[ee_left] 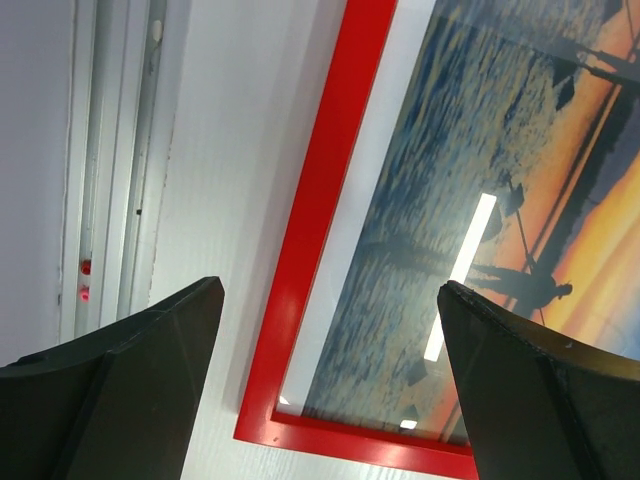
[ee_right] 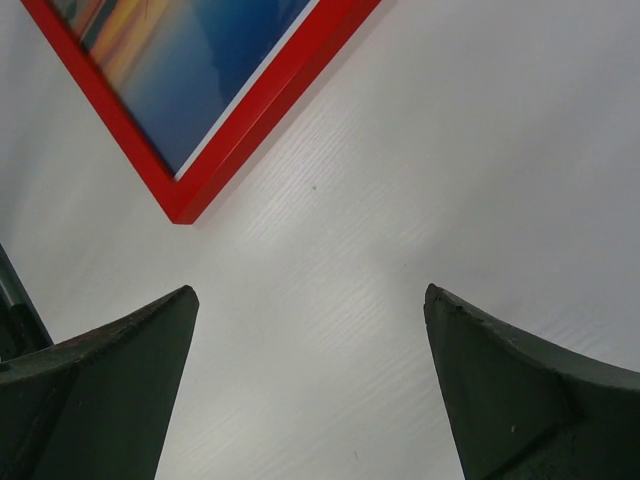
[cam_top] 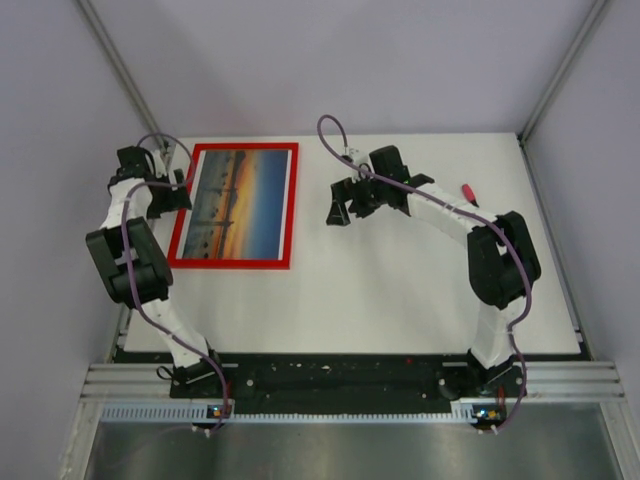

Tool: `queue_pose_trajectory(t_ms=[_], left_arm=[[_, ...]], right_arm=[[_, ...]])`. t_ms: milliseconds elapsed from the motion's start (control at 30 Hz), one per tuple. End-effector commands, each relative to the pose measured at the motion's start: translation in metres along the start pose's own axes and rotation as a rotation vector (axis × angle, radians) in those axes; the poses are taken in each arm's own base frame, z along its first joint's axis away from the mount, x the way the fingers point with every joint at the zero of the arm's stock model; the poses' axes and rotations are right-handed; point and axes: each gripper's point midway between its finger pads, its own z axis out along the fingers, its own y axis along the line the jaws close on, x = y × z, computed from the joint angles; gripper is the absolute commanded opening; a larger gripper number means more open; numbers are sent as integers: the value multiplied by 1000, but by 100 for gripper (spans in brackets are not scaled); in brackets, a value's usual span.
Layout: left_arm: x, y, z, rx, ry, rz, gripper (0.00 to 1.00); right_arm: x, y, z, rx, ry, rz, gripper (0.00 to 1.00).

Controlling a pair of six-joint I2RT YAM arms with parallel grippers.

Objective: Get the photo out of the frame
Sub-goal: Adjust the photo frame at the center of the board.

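The red frame (cam_top: 229, 262) lies flat, face up, on the left part of the white table (cam_top: 400, 290), with the sunset photo (cam_top: 240, 200) inside it under glass. My left gripper (cam_top: 178, 196) hovers open over the frame's left side. In the left wrist view the gripper (ee_left: 330, 288) has one finger over the table and one over the photo (ee_left: 450, 200), with the red frame bar (ee_left: 320, 200) and a corner between them. My right gripper (cam_top: 338, 212) stands open over bare table to the right of the frame. The right wrist view shows this gripper (ee_right: 310, 291) empty, short of the frame's corner (ee_right: 182, 208).
A small red tool (cam_top: 467, 192) lies at the back right of the table. Grey walls close in the sides and back. A metal rail (ee_left: 110, 150) runs along the table's left edge, close to the left gripper.
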Motion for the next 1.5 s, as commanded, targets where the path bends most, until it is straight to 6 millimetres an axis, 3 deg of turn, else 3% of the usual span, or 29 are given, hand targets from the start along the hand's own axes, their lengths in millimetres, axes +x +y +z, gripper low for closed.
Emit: queue_pose_trajectory(t_ms=[0,800,1233,1467], left_arm=[[-11,8,3,-6,4,4,95],[-10,11,29,32,102,21,92],[-2,21,45,20,154,44,80],[0,27,47,14,161,40,62]], right_arm=[[-19,13,-1,-38,-56,-33,96],[-12,16,-7,-39,-49,-67,96],[-12,17,-7,-44,-49,-75,96],[-12,17,-7,-49,-48,-77,96]])
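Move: The photo frame's left bar, at the stretch the left hand will straddle, runs about 7 cm below that hand, level with it fore and aft and roughly 1 cm to its left. The frame's near-left corner sits some 5 cm back along this bar; the frame's middle is about 9 cm ahead and 11 cm right, and the board's left edge about 7 cm left, level fore and aft. From the right hand, the same stretch of bar lies roughly 32 cm left, 1 cm ahead and 9 cm below. The photo frame's left bar is closed in on from above: the left hand sinks almost 5 cm towards it in two dips, with a brief levelling between, and shifts about 2 cm left to centre over the bar. The fingers tip some 10 degrees steeper and, late on, close by about a third, one to each side of the bar; contact with the frame can't be seen. ##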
